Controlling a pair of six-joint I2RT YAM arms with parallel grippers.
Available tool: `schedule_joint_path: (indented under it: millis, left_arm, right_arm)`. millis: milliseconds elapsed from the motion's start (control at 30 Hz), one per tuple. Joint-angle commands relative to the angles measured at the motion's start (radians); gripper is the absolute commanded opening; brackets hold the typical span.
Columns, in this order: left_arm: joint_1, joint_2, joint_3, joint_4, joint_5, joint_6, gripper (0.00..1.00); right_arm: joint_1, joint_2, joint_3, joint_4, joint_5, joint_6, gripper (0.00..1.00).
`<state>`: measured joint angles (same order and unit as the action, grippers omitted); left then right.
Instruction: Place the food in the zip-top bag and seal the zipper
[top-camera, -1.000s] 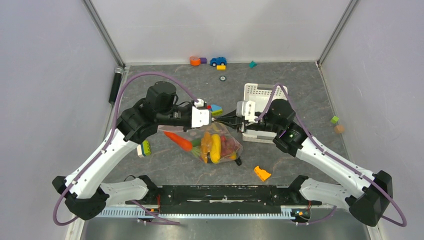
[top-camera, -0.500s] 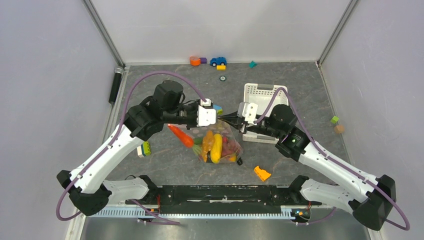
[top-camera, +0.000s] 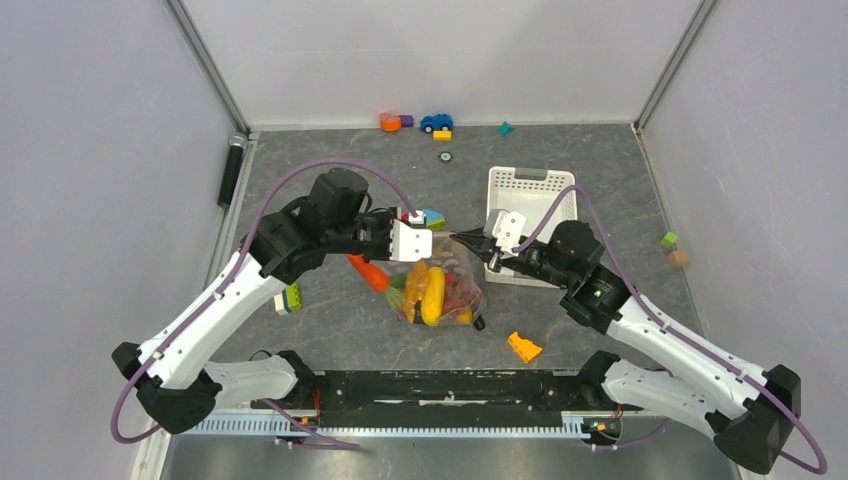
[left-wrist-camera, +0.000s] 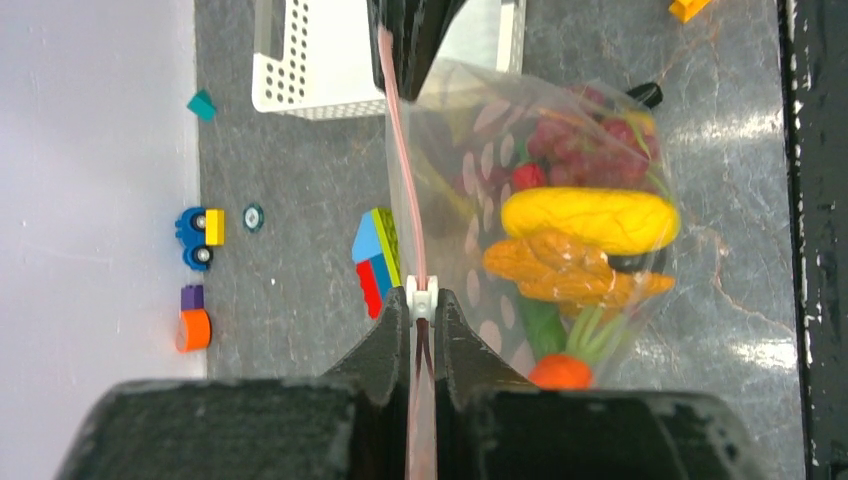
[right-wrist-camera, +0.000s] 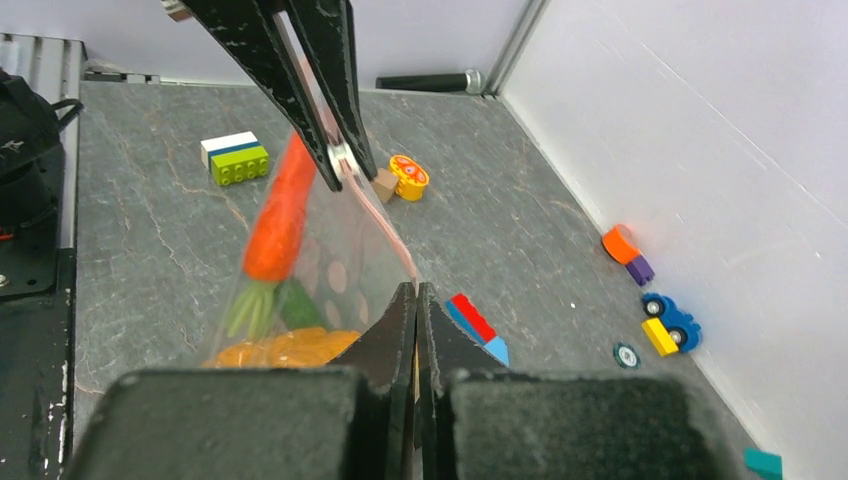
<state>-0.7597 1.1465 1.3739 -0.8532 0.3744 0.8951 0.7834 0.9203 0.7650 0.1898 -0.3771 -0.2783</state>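
The clear dotted zip-top bag (top-camera: 445, 290) hangs between my two grippers, with its pink zipper (left-wrist-camera: 404, 180) stretched taut from one to the other. Inside lies the food: a yellow piece (left-wrist-camera: 590, 220), an orange one (left-wrist-camera: 560, 270), dark red grapes (left-wrist-camera: 590, 140) and a carrot (right-wrist-camera: 282, 210) reaching toward the left. My left gripper (left-wrist-camera: 423, 302) is shut on the zipper just behind its white slider (left-wrist-camera: 423, 292). At the other end my right gripper (right-wrist-camera: 416, 292) is shut on the zipper edge. In the top view the left gripper (top-camera: 433, 238) and right gripper (top-camera: 458, 237) almost face each other.
A white lattice basket (top-camera: 530, 200) stands behind the right gripper. A blue, red and green brick (top-camera: 432, 216) lies just behind the bag, a green and white brick (top-camera: 290, 297) to its left, an orange wedge (top-camera: 523, 346) in front. Small toys (top-camera: 436, 122) line the back wall.
The right arm has drawn back to the right, and the span of zipper between the grippers has lengthened. The left gripper sank slightly, and the bag's carrot end moved with it.
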Motion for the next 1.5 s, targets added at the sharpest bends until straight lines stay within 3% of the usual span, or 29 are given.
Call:
schedule_joint_path:
  millis: [0,300,733,800,867,900,933,1000,1067,1200,1467]
  left_arm:
    - [0.007,-0.024,0.026,-0.134,-0.137,0.063,0.02]
    - [0.026,-0.044,0.005,-0.204,-0.269,0.101,0.02]
    - [0.140,-0.074,-0.038,-0.211,-0.303,0.146,0.02]
    - [0.147,-0.073,-0.036,-0.212,-0.290,0.146,0.02]
    - [0.148,-0.072,-0.025,-0.221,-0.261,0.147,0.02]
    - [0.148,-0.072,-0.016,-0.225,-0.239,0.144,0.02]
    - [0.148,-0.074,-0.009,-0.224,-0.214,0.139,0.02]
    - [0.147,-0.080,0.010,-0.222,-0.143,0.125,0.02]
    - [0.148,-0.087,0.023,-0.217,-0.076,0.106,0.02]
    - [0.148,-0.098,0.015,-0.169,-0.012,0.067,0.02]
    - [0.147,-0.080,0.017,-0.169,0.016,0.067,0.02]
  right_arm:
    - [-0.010,-0.055,-0.024,-0.023,0.126,-0.018,0.00]
    - [-0.010,-0.109,-0.067,-0.077,0.244,-0.013,0.00]
    - [-0.011,-0.215,-0.071,-0.241,0.480,-0.004,0.00]
    - [-0.011,-0.231,-0.081,-0.243,0.461,-0.018,0.00]
    - [-0.010,-0.224,-0.087,-0.234,0.325,-0.067,0.00]
    - [-0.010,-0.204,-0.085,-0.221,0.230,-0.089,0.03]
    - [-0.010,-0.180,-0.079,-0.204,0.149,-0.108,0.14]
    - [-0.010,-0.123,-0.062,-0.139,0.030,-0.125,0.46]
    - [-0.010,-0.065,-0.037,-0.093,-0.080,-0.190,0.60]
    - [-0.006,0.016,0.027,-0.042,-0.247,-0.361,0.66]
    - [0.011,0.002,0.014,0.038,-0.331,-0.562,0.71]
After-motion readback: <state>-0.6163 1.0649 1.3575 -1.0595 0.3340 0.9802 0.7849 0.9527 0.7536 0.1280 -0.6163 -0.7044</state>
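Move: My left hand still grips the zipper slider; the zip's left end is hidden. From that hand, the yellow corn in the bag lies about 5 cm back, level sideways and some 22 below; the carrot is 12 left, 2 back and 18 lower, the toy blocks 12 ahead, 2 left and 30 down. My right hand, pinching the strip, has the slider 5 cm to its left at its own height; the basket sits 12 ahead, 16 right and 29 below. I draw the slider left along the zip about 10 cm with my left hand, sinking 3 cm and tipping the fingers steeper, then ease back right some 3 cm, grip kept. My right hand first goes about 8 cm right, slightly forward and down; then its fingers open wide as it swings back left some 10 cm towards the strip, dipping, then rising, turning counter-clockwise and drawing back. ##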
